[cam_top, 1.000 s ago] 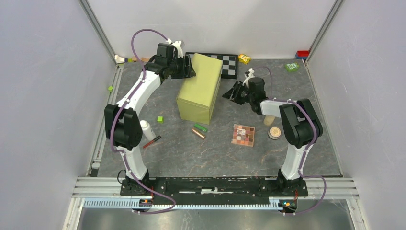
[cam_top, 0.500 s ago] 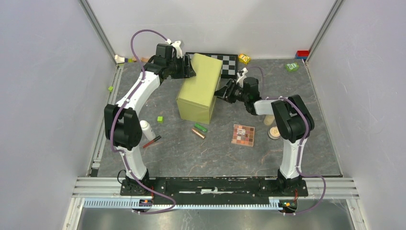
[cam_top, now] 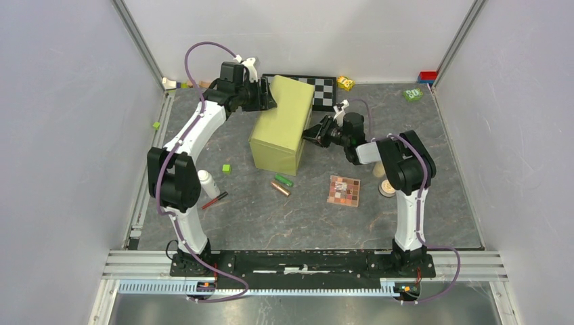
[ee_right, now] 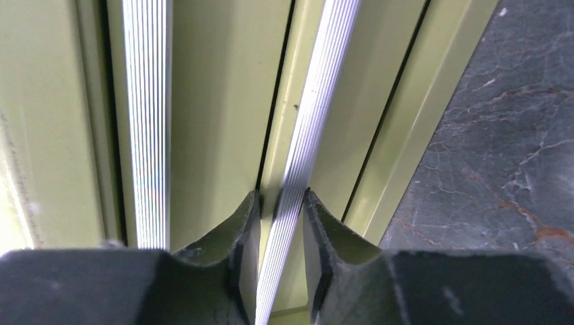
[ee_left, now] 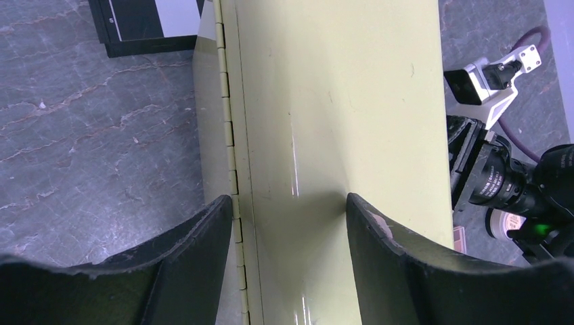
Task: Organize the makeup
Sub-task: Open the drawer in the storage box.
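A yellow-green box point(cam_top: 283, 124) stands mid-table. My left gripper point(cam_top: 269, 97) rests on its far top edge, jaws closed on it and straddling the hinge line point(ee_left: 230, 135); the left wrist view shows the gripper point(ee_left: 291, 210) holding the box's edge. My right gripper point(cam_top: 309, 133) is at the box's right face, shut on a ribbed silver handle point(ee_right: 304, 115), as the right wrist view of that gripper point(ee_right: 281, 203) shows. The makeup lies on the table: white bottle point(cam_top: 205, 183), red pencil point(cam_top: 214, 200), green tube point(cam_top: 283, 181), bronze tube point(cam_top: 280, 188), eyeshadow palette point(cam_top: 344, 191), round compact point(cam_top: 387, 187). A beige bottle point(cam_top: 380, 169) is half hidden behind my right arm.
A chequered board point(cam_top: 326, 88) lies behind the box. Small green cubes point(cam_top: 226, 168) sit left of it. Yellow point(cam_top: 346, 82), green point(cam_top: 413, 94) and red-blue point(cam_top: 427, 76) bits lie along the back wall. A second ribbed handle point(ee_right: 145, 101) runs parallel on the box face.
My right gripper moved left to the box's right face and closed round the silver handle. The left arm has stayed put.
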Action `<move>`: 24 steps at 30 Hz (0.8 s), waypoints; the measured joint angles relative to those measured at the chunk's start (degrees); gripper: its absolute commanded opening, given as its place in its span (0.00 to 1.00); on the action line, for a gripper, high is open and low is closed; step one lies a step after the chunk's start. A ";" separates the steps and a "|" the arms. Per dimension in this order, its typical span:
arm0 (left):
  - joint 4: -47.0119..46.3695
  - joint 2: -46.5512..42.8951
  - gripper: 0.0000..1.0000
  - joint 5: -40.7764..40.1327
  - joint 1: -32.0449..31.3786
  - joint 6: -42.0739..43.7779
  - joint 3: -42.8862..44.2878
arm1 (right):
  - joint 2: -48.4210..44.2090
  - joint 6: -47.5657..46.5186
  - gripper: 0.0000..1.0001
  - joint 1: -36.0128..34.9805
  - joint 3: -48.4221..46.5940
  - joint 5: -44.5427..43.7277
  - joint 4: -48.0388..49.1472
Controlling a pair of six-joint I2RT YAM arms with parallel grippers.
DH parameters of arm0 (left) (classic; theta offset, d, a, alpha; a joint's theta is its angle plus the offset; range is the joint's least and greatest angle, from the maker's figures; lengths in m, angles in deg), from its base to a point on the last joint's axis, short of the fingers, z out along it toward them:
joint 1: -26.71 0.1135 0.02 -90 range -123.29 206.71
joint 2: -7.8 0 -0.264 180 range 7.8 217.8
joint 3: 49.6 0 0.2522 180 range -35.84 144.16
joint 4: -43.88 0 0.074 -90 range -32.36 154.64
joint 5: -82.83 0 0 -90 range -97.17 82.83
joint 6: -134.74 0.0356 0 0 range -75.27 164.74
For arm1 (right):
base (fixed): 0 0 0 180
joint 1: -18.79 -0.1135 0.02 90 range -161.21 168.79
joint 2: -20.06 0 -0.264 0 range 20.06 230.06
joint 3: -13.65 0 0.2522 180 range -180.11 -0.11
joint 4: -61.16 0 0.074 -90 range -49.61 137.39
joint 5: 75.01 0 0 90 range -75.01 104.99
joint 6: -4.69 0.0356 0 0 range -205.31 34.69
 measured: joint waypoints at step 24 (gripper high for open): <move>0.04 0.00 0.67 -0.22 0.09 0.00 0.00 | -5.75 -5.11 0.00 -1.60 0.31 -9.62 -11.02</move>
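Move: The lower drawer handle on the storage box's right face lies right at the right fingers, its middle about 2 cm ahead, level with them; the upper handle runs parallel some 6 cm above it. From the right hand, the green tube is about 11 cm back and 6 cm left, the eyeshadow palette 14 cm back and 11 cm right, both 8 cm lower. From the left hand, the lower handle lies roughly 10 cm right, 3 cm back and 12 cm down. Staying almost in place at first, the right hand shuts its half-open fingers and pinches the thin ribbed handle of the lower drawer. Then it eases about 1 cm to the right, the drawer's opening way, fingers dipping some 10 degrees and turning slightly clockwise. The left hand stays put, fingers still open, resting on the box lid. ##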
